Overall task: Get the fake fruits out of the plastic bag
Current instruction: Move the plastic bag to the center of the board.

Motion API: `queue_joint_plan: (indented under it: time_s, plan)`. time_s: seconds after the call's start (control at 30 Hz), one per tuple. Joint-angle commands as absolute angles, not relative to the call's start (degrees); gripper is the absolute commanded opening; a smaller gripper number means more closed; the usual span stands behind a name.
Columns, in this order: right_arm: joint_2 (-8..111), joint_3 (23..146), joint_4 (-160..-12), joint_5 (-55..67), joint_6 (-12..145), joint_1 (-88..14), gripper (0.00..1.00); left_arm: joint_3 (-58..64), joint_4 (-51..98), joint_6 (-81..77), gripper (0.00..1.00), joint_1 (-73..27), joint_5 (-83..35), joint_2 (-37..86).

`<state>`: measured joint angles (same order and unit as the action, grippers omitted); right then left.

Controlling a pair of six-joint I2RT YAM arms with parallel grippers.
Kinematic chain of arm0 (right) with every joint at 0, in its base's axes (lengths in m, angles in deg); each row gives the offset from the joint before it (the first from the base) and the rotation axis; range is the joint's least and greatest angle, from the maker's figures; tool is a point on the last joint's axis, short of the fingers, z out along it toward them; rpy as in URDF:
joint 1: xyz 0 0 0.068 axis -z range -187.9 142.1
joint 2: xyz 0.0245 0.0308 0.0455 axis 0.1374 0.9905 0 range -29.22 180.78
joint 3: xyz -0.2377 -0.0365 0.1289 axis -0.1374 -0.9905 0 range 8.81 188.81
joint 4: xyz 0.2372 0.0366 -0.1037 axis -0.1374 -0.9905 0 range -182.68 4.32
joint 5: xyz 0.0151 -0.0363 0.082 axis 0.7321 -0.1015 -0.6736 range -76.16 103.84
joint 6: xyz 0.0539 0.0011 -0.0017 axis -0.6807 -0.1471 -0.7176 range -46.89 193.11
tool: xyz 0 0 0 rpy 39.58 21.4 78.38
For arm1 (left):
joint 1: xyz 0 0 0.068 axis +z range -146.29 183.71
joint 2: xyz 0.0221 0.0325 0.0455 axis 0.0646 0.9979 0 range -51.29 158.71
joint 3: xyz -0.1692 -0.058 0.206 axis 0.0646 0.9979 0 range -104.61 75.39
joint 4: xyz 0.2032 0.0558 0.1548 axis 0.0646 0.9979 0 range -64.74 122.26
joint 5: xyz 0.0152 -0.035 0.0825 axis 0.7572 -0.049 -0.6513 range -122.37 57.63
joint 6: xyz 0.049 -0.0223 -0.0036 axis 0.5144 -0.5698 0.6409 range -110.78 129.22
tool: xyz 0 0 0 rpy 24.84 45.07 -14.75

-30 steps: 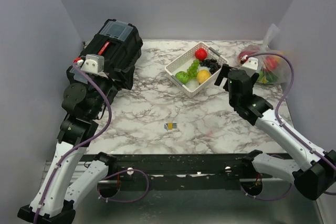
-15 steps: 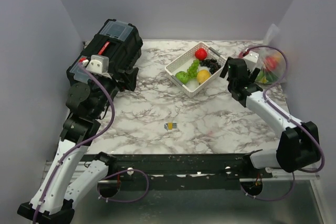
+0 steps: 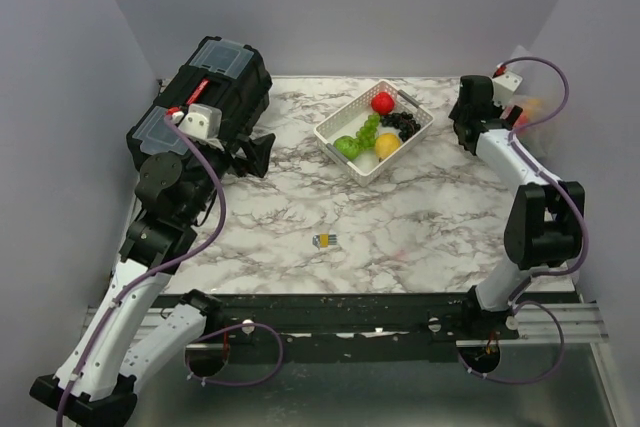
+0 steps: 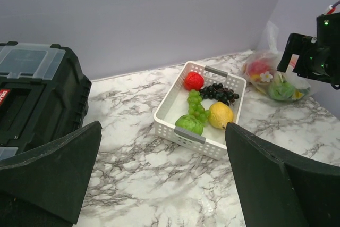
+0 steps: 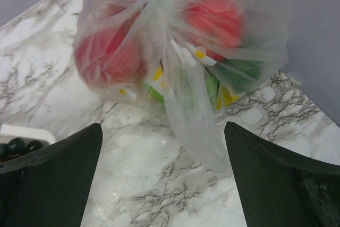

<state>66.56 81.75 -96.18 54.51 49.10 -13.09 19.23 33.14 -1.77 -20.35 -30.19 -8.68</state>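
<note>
The clear plastic bag (image 5: 180,51) lies knotted at the table's back right corner, its loose tail trailing toward the camera. Inside it are the fake fruits: red ones (image 5: 106,57) (image 5: 218,17) and green pieces (image 5: 239,75). My right gripper (image 5: 162,127) hovers open just before the bag, with the tail between its fingers but untouched. From above, the right gripper (image 3: 465,132) covers most of the bag (image 3: 532,107). The left wrist view shows the bag (image 4: 273,81) beside the right arm (image 4: 313,57). My left gripper (image 3: 258,155) (image 4: 163,126) is open and empty, left of the basket.
A white slotted basket (image 3: 345,117) (image 4: 175,97) at the back middle holds a red fruit, green and dark grapes, a lemon and a green piece. A black toolbox (image 3: 215,87) (image 4: 32,89) fills the back left. A small yellow-grey item (image 3: 325,241) lies mid-table. Walls close three sides.
The right arm has swung back and to the right, bringing its open gripper up to the bag in the corner. The left gripper has shifted slightly to the right.
</note>
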Motion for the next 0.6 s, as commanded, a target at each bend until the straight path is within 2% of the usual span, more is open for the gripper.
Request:
queue_joint_plan:
  time_s: [0.0,0.1,0.23,0.37,0.47,0.53,0.57]
  plan:
    - [71.3,85.4,-102.0,54.7,52.3,-9.9,1.0,18.6,33.4,-0.9,0.99,-21.6,-29.5,-8.8]
    - [73.0,85.7,-102.5,54.8,51.9,-9.3,0.95,18.4,33.8,-0.6,0.99,-22.3,-30.0,-8.7]
    - [74.0,85.2,-102.7,55.2,51.5,-9.1,0.8,18.5,33.7,-0.4,0.99,-22.6,-30.5,-8.9]
    - [72.8,83.4,-101.5,56.3,51.3,-9.0,0.5,18.4,33.7,-0.4,0.99,-23.0,-29.5,-8.7]
    - [71.4,81.9,-101.6,55.2,51.1,-9.0,0.22,18.4,33.8,-0.6,0.99,-23.1,-29.5,-8.0]
    - [70.1,80.2,-101.8,53.9,50.2,-9.1,0.14,18.2,34.0,-0.8,0.99,-23.3,-29.1,-7.8]
    - [69.2,78.9,-101.8,53.0,49.8,-9.1,0.13,18.3,33.8,-1.0,0.99,-23.3,-28.7,-7.9]
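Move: The right hand, wide open, has the plastic bag's body some 7 cm ahead, 5 cm to its right and 11 cm below. The bag's loose tail reaches back to about 1 cm behind the hand, 3 cm to the right and 5 cm down. The white basket sits roughly 27 cm to this hand's left, 3 cm ahead and 15 cm below. From the left hand the plastic bag is about 25 cm ahead, 56 cm to the right and 31 cm lower. The right fingers close from wide open to nearly shut and pinch the plastic bag's loose tail. Before that the right hand sinks and slides right to bring them round the tail, about 5 cm down and 3 cm right overall, while the wrist tips the fingers down some 10 degrees; it sinks slightly more and eases back as they close. ##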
